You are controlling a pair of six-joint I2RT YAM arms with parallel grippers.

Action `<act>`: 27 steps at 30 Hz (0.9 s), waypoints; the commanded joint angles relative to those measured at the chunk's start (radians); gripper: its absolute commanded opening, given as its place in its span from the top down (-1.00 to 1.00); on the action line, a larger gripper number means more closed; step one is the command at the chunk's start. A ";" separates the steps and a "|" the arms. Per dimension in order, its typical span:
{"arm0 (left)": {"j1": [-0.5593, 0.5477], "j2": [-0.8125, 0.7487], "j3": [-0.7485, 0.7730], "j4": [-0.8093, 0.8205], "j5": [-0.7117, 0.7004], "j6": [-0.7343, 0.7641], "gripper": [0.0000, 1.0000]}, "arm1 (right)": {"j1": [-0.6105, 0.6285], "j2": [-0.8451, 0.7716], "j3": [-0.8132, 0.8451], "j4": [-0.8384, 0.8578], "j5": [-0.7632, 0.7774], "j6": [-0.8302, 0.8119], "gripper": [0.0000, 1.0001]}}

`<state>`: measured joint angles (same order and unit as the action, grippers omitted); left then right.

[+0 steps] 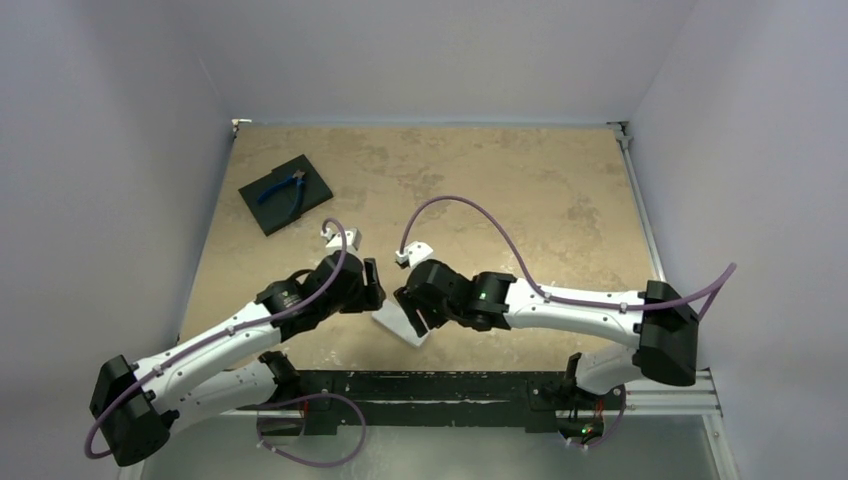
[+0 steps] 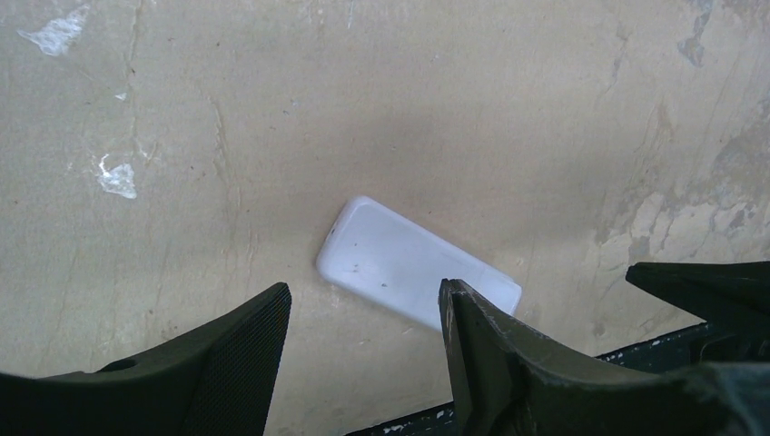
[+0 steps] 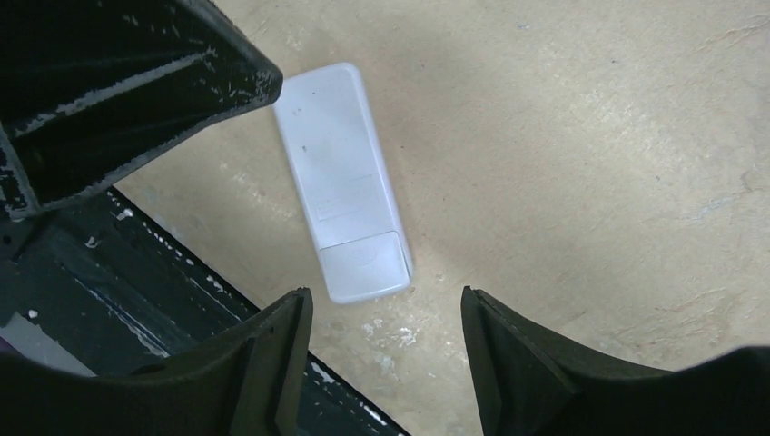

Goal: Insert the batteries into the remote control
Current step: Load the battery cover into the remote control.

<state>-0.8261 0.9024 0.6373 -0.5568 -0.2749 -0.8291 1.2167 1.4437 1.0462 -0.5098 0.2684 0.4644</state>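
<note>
The remote control [image 1: 401, 326] lies with its plain white back up, near the table's front edge, between my two grippers. In the left wrist view the remote control [image 2: 399, 263] lies just beyond my left gripper [image 2: 365, 289], which is open and empty. From the right wrist, the remote control [image 3: 340, 173] shows its battery cover end nearest my right gripper [image 3: 383, 295], also open and empty. In the top view the left gripper [image 1: 376, 284] and right gripper [image 1: 408, 308] hover close together over the remote. The batteries are out of view.
A black square pad [image 1: 312, 184] with blue-handled pliers [image 1: 284, 187] lies at the back left. The black front rail [image 1: 450, 385] runs just in front of the remote. The other arm's finger [image 3: 136, 82] fills the right wrist view's top left.
</note>
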 commanded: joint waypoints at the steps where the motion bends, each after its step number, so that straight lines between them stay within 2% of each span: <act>1: -0.002 0.016 -0.020 0.065 0.057 -0.013 -0.23 | -0.011 -0.062 -0.068 0.096 0.029 0.080 -0.36; 14: -0.002 0.100 -0.090 0.190 0.090 0.013 -0.23 | -0.034 -0.235 -0.272 0.254 -0.025 0.184 -0.33; 27: -0.002 0.223 -0.148 0.355 0.100 0.062 -0.24 | -0.034 -0.251 -0.347 0.349 -0.105 0.228 -0.32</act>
<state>-0.8261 1.1187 0.4969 -0.2859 -0.1669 -0.7963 1.1835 1.2098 0.7132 -0.2272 0.1883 0.6632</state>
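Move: The remote control, lying back-up and slanting from far left to near right, has its middle about 4 cm to the right of the left hand, some 2 cm back and 9 cm below. The battery cover closes its near right end, roughly 7 cm to the right of the left hand and 4 cm back. From the right hand the remote's middle lies about 4 cm left, 2 cm ahead and 10 cm down. Towards the far left part of the remote control the left hand sinks, open, some 7 cm, easing about 2 cm to the right and tipping slightly further down; no touch can be seen. Meanwhile the empty, open right hand backs off from above it, first right and then back, about 2 cm each way, sinking 1 cm and rolling some 15 degrees, left side up. ##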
